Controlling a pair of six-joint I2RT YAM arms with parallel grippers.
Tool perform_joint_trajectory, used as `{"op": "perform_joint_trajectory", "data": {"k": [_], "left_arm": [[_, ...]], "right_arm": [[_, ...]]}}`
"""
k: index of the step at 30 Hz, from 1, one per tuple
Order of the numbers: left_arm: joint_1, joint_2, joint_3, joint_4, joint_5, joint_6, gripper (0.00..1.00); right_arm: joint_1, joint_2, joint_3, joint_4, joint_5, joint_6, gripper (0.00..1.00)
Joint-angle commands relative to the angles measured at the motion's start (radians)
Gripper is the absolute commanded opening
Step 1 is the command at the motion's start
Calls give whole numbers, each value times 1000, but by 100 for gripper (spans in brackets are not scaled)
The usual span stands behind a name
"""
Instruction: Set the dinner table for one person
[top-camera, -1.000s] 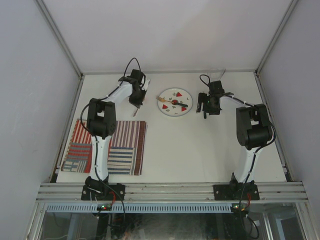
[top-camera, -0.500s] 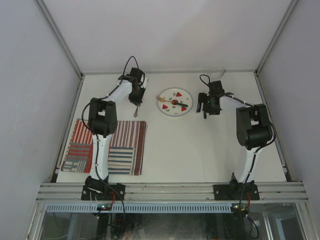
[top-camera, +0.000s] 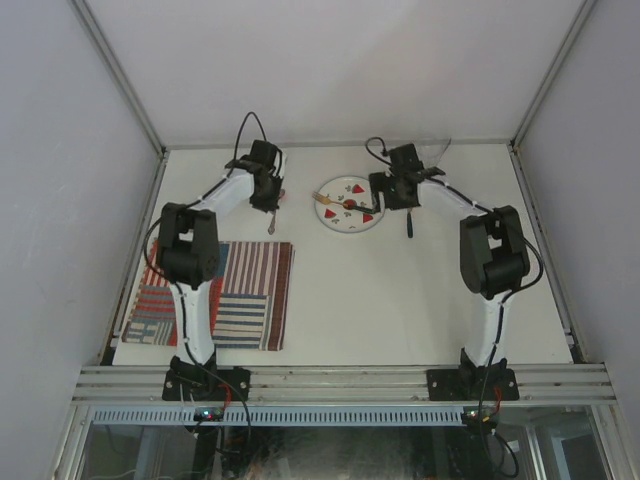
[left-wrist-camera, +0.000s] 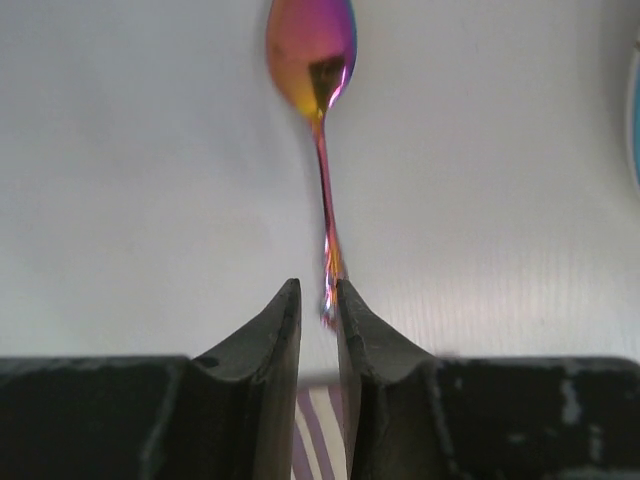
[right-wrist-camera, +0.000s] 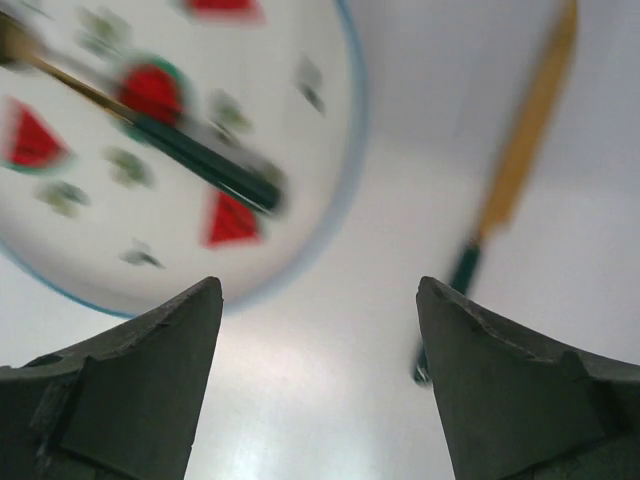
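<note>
On the dinner table (top-camera: 400, 300) an iridescent spoon (left-wrist-camera: 312, 60) lies just beyond the striped placemat (top-camera: 215, 295). The end of its handle reaches the tips of my left gripper (left-wrist-camera: 317, 290). The jaws stand narrowly open, with a gap beside the handle. A white plate (top-camera: 349, 203) with watermelon prints carries a fork (right-wrist-camera: 205, 165) with a green handle. My right gripper (right-wrist-camera: 320, 300) hovers wide open and empty over the bare table, between the plate's rim (right-wrist-camera: 345, 200) and a knife (right-wrist-camera: 520, 140) with a gold blade and a green handle.
Aluminium rails edge the table, and grey walls stand close on both sides. In the top view the knife (top-camera: 408, 225) lies right of the plate and the spoon (top-camera: 271, 226) left of it. The placemat sits at the near left, partly under the left arm.
The left jaws have parted off the spoon's handle, and the spoon has stayed in place. The right arm has swung left from over the knife to the plate's edge.
</note>
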Motion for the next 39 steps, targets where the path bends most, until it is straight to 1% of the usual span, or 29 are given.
{"op": "perform_joint_trajectory", "data": {"k": [1, 3, 5, 8, 10, 14, 23, 27, 28, 29, 30, 33, 34, 39], "left_arm": [[4, -291, -202, 236, -56, -91, 25], [4, -362, -289, 300, -79, -106, 25], [5, -410, -348, 335, -84, -124, 25], [2, -469, -443, 386, -45, -176, 24], [-2, -514, -524, 460, -27, -198, 24], [-8, -570, -614, 503, -30, -208, 24], [-8, -570, -615, 481, -60, -175, 23], [-7, -567, -615, 478, -62, -172, 23], [-8, -566, -617, 478, -62, -175, 23], [-8, -566, -623, 480, -62, -179, 23], [-7, -566, -627, 485, -60, -183, 23], [-10, -562, -631, 491, -52, -187, 23], [-11, -561, -632, 491, -52, -187, 23], [-13, -571, -634, 487, -58, -182, 23]], "right_arm": [[108, 90, 275, -95, 4, -183, 79], [141, 157, 403, -169, 43, -245, 79], [156, 214, 492, -210, 39, -307, 79], [147, 299, 606, -273, -33, -360, 80], [142, 340, 655, -315, -62, -389, 80], [146, 377, 672, -337, -47, -441, 80], [137, 411, 649, -323, -87, -464, 81], [133, 432, 653, -323, -103, -457, 78], [132, 437, 658, -329, -103, -456, 74], [133, 439, 661, -331, -105, -457, 67], [134, 438, 660, -331, -108, -457, 57], [132, 439, 661, -334, -112, -454, 13], [130, 439, 661, -334, -111, -453, 1], [128, 440, 662, -338, -111, -446, 0]]}}
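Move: The fork's handle lies on the plate, about 9 cm to the left of the open right hand, 4 cm ahead and some 3 cm below. The plate's middle is roughly 12 cm left and 7 cm ahead. The knife lies on the table about 3 cm to the right and 5 cm ahead, 4 cm down. From the left hand the fork's handle is about 24 cm to the right and 3 cm ahead. The fork's handle is pinched by the right hand, which swings left and forward away from the knife in an arch some 6 cm high, overshoots slightly, then sinks back onto the handle while turning about 30 degrees counter-clockwise, and shuts its wide-open fingers. The left hand lifts and draws back from the spoon, ending about 7 cm higher, fingers tilting forward. ##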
